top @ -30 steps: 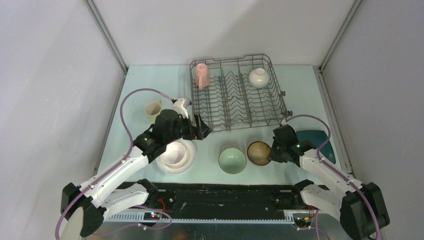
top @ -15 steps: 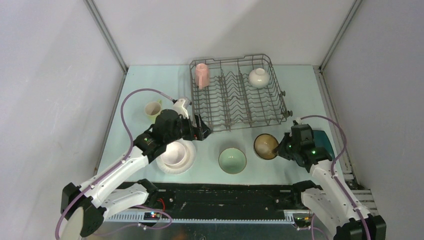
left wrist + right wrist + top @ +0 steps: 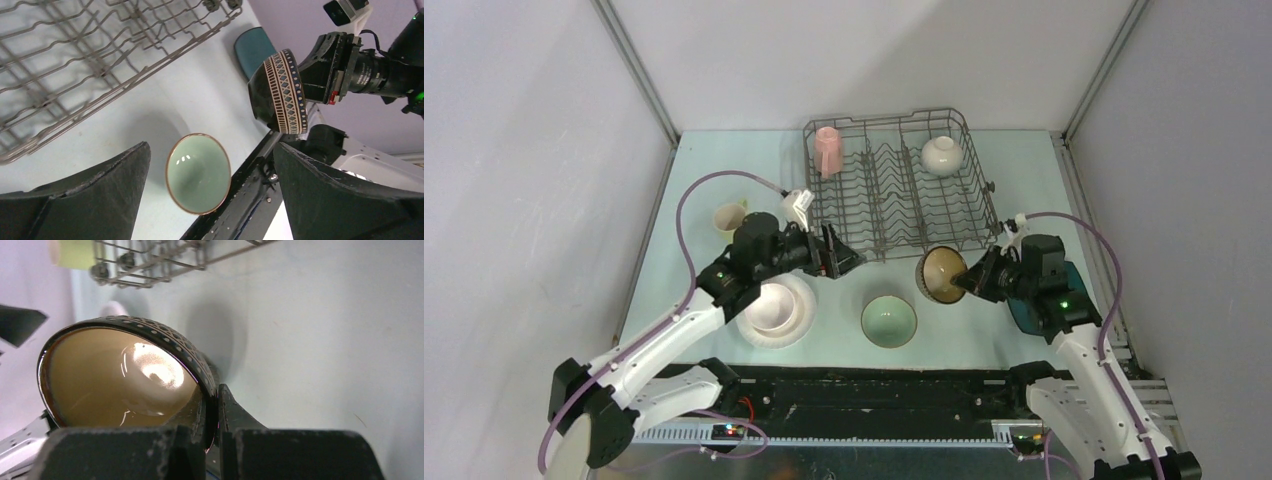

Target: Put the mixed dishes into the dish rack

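Observation:
The dark wire dish rack [image 3: 894, 185] stands at the back with a pink mug [image 3: 827, 150] and a white bowl [image 3: 942, 154] in it. My right gripper [image 3: 969, 280] is shut on the rim of the brown bowl [image 3: 940, 275], which hangs tilted on its side just off the rack's front right corner; one finger is inside the rim [image 3: 212, 395] and one outside. My left gripper [image 3: 844, 262] hovers open and empty by the rack's front left corner. Between its fingers the left wrist view shows the pale green bowl [image 3: 198, 173] on the table.
A yellow-green mug [image 3: 729, 217] stands at the left. The pale pink bowl [image 3: 769, 303] sits on the white plate [image 3: 796, 318] under my left arm. The teal plate [image 3: 1027, 320] lies mostly hidden beneath my right arm. The pale green bowl [image 3: 889, 320] is near the front edge.
My right gripper has closed on the brown bowl, lifted it off the table, tipped it on its side and carried it toward the rack. My left gripper has shifted slightly right and opened a little wider.

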`<action>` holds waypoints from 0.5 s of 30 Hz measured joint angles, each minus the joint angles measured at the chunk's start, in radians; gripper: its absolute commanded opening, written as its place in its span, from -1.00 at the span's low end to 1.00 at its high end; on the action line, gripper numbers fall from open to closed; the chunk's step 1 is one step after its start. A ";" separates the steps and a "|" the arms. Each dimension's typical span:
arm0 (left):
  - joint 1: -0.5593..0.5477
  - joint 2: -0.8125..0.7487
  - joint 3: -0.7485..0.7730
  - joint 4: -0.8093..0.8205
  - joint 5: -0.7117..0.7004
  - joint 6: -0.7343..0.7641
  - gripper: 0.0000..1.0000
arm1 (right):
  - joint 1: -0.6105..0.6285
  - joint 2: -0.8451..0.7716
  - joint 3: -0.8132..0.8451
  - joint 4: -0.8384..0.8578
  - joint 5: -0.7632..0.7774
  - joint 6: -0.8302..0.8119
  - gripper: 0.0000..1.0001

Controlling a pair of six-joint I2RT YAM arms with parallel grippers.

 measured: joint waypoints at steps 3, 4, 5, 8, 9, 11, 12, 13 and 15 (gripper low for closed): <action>0.000 0.050 0.017 0.049 0.046 -0.027 0.99 | 0.006 0.025 0.026 0.043 -0.059 0.017 -1.00; 0.000 0.069 0.023 0.068 0.060 -0.038 0.99 | 0.011 0.042 0.039 0.058 -0.073 0.023 -1.00; 0.000 0.089 0.029 0.088 0.077 -0.051 0.99 | 0.019 0.063 0.053 0.075 -0.084 0.027 -1.00; -0.005 0.132 0.036 0.142 0.113 -0.091 0.99 | 0.044 0.106 0.080 0.108 -0.097 0.037 -1.00; -0.008 0.146 0.037 0.163 0.126 -0.108 0.99 | 0.058 0.122 0.090 0.117 -0.097 0.041 -1.00; -0.019 0.171 0.044 0.193 0.143 -0.138 1.00 | 0.093 0.150 0.107 0.138 -0.096 0.045 -1.00; -0.024 0.179 0.048 0.206 0.151 -0.151 1.00 | 0.109 0.163 0.116 0.145 -0.095 0.048 -1.00; -0.030 0.188 0.053 0.221 0.158 -0.162 1.00 | 0.123 0.176 0.125 0.148 -0.093 0.049 -1.00; -0.041 0.204 0.067 0.248 0.169 -0.187 0.99 | 0.144 0.196 0.140 0.154 -0.093 0.051 -1.00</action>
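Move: The left hand, open and empty, has the brown bowl about 18 cm to its right, 2 cm back and 7 cm below. The right hand already pinches that bowl by its right-hand rim; the open left gripper waits some 21 cm to its left, 2 cm ahead and 7 cm higher. From the right hand, the green bowl lies roughly 13 cm left, 7 cm back and 14 cm down, and the dish rack's middle 24 cm ahead, 11 cm left and 10 cm down. Leftward and upward, the right hand carries the pinched brown bowl about 6 cm across towards the left gripper, rising some 4 cm, edging forward and turning roughly 10 degrees counter-clockwise. Coming to meet it, the left hand sweeps about 6 cm right, rising a little, its wrist rolling and turning clockwise, fingers staying wide open and not yet on the bowl. ##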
